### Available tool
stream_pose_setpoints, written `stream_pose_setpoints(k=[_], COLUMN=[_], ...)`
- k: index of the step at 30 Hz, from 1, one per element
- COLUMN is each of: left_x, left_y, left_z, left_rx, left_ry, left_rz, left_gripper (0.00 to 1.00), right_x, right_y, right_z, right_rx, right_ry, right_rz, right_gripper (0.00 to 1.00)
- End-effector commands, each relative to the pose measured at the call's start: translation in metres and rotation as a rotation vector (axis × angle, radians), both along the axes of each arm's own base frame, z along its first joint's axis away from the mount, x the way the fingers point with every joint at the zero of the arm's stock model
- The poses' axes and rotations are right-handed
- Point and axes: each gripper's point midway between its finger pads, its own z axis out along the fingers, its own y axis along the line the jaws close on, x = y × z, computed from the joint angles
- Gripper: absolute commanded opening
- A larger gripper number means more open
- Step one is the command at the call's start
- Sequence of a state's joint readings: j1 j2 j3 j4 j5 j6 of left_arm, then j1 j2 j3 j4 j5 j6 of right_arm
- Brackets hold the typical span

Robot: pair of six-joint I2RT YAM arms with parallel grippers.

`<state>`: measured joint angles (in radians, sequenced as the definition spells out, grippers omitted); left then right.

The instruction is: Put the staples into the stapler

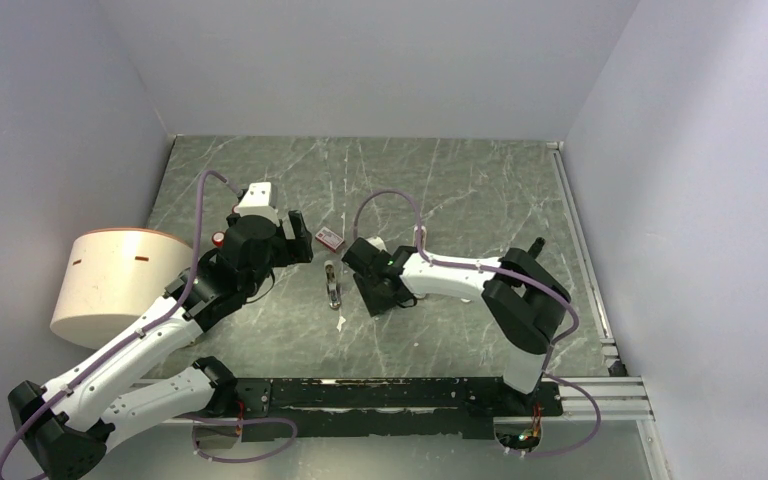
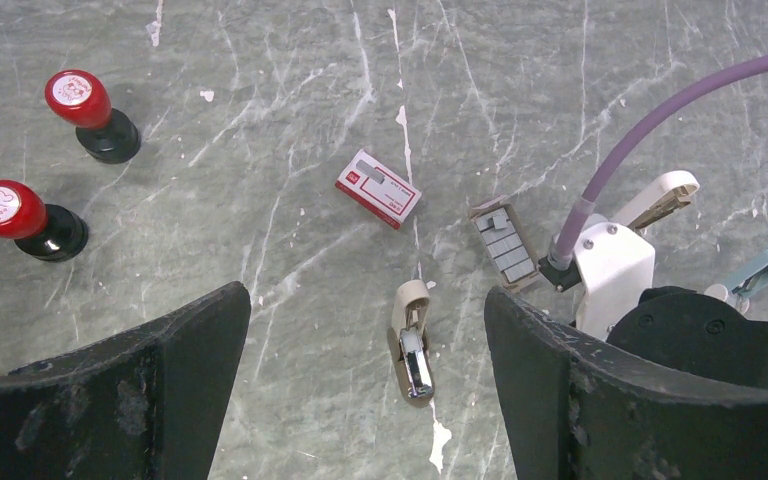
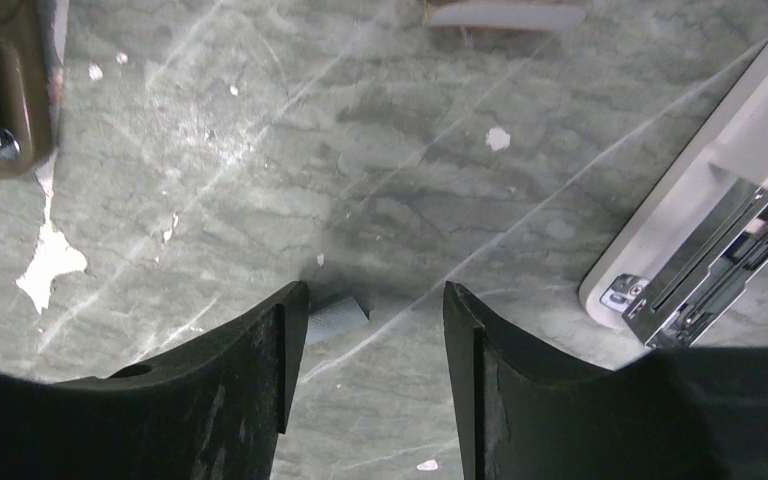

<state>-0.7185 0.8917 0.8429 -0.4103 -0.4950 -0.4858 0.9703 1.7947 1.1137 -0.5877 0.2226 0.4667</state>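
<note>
The stapler (image 2: 412, 342) is small and beige and lies opened on the marble table, its grey metal inside showing; it also appears as the stapler (image 1: 332, 285) and at the top left as the stapler (image 3: 0, 90). My left gripper (image 2: 363, 300) hovers open above it, fingers wide on either side. A small grey ribbed piece of staples (image 3: 340, 320) lies on the table at the tip of my right gripper's left finger, partly hidden behind it. My right gripper (image 3: 370, 300) is part open with the staples between its fingertips, just right of the stapler.
A red-and-white box (image 2: 378, 188) lies beyond the stapler, with a small card tray of grey strips (image 2: 505, 245) to its right. A long white stapler (image 3: 700, 230) and a light-blue stapler (image 2: 760, 272) lie right. Two red stamps (image 2: 85, 105) stand left. A white cylinder (image 1: 110, 285) sits far left.
</note>
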Motion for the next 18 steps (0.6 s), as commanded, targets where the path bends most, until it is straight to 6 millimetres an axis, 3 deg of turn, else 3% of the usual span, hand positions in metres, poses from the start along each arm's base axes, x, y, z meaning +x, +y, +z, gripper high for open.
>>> stream_pose_setpoints(k=[1, 8, 18], left_x=[0.002, 0.003, 0.003], left_y=[0.002, 0.001, 0.001], left_z=[0.004, 0.002, 0.002], left_rx=[-0.007, -0.006, -0.004], left_ry=[-0.015, -0.011, -0.012], left_rz=[0.014, 0.012, 0.013], left_gripper=[0.91, 0.91, 0.91], right_x=[-0.024, -0.027, -0.021], right_y=[-0.018, -0.024, -0.009], right_z=[-0.010, -0.010, -0.009], right_rx=[-0.041, -0.041, 0.016], right_ry=[0.076, 0.075, 0.061], right_rz=[0.014, -0.018, -0.021], right_gripper=[0.56, 0.53, 0.32])
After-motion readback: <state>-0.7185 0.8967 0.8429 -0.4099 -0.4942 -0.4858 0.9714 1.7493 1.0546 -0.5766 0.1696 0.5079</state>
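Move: The loose staple strip lies almost between my right fingers, beside the left one: about 1 cm back from my right hand point, 1 cm to its left and 1 cm below. The brown stapler is some 10 cm to the left and 3 cm ahead, the white stapler about 8 cm to the right and 7 cm ahead, the staple tray 10 cm ahead, 1 cm to the left. From my left hand the strip is roughly 6 cm back, 14 cm right and 22 cm down. I draw my right hand back about 1.5 cm, drifting slightly right, low over the table towards the loose staple strip, the fingers still pointing steeply down. My left finger drags and turns the strip as I go; slowing, I narrow the half-open fingers around it without yet pinching it from both sides. ##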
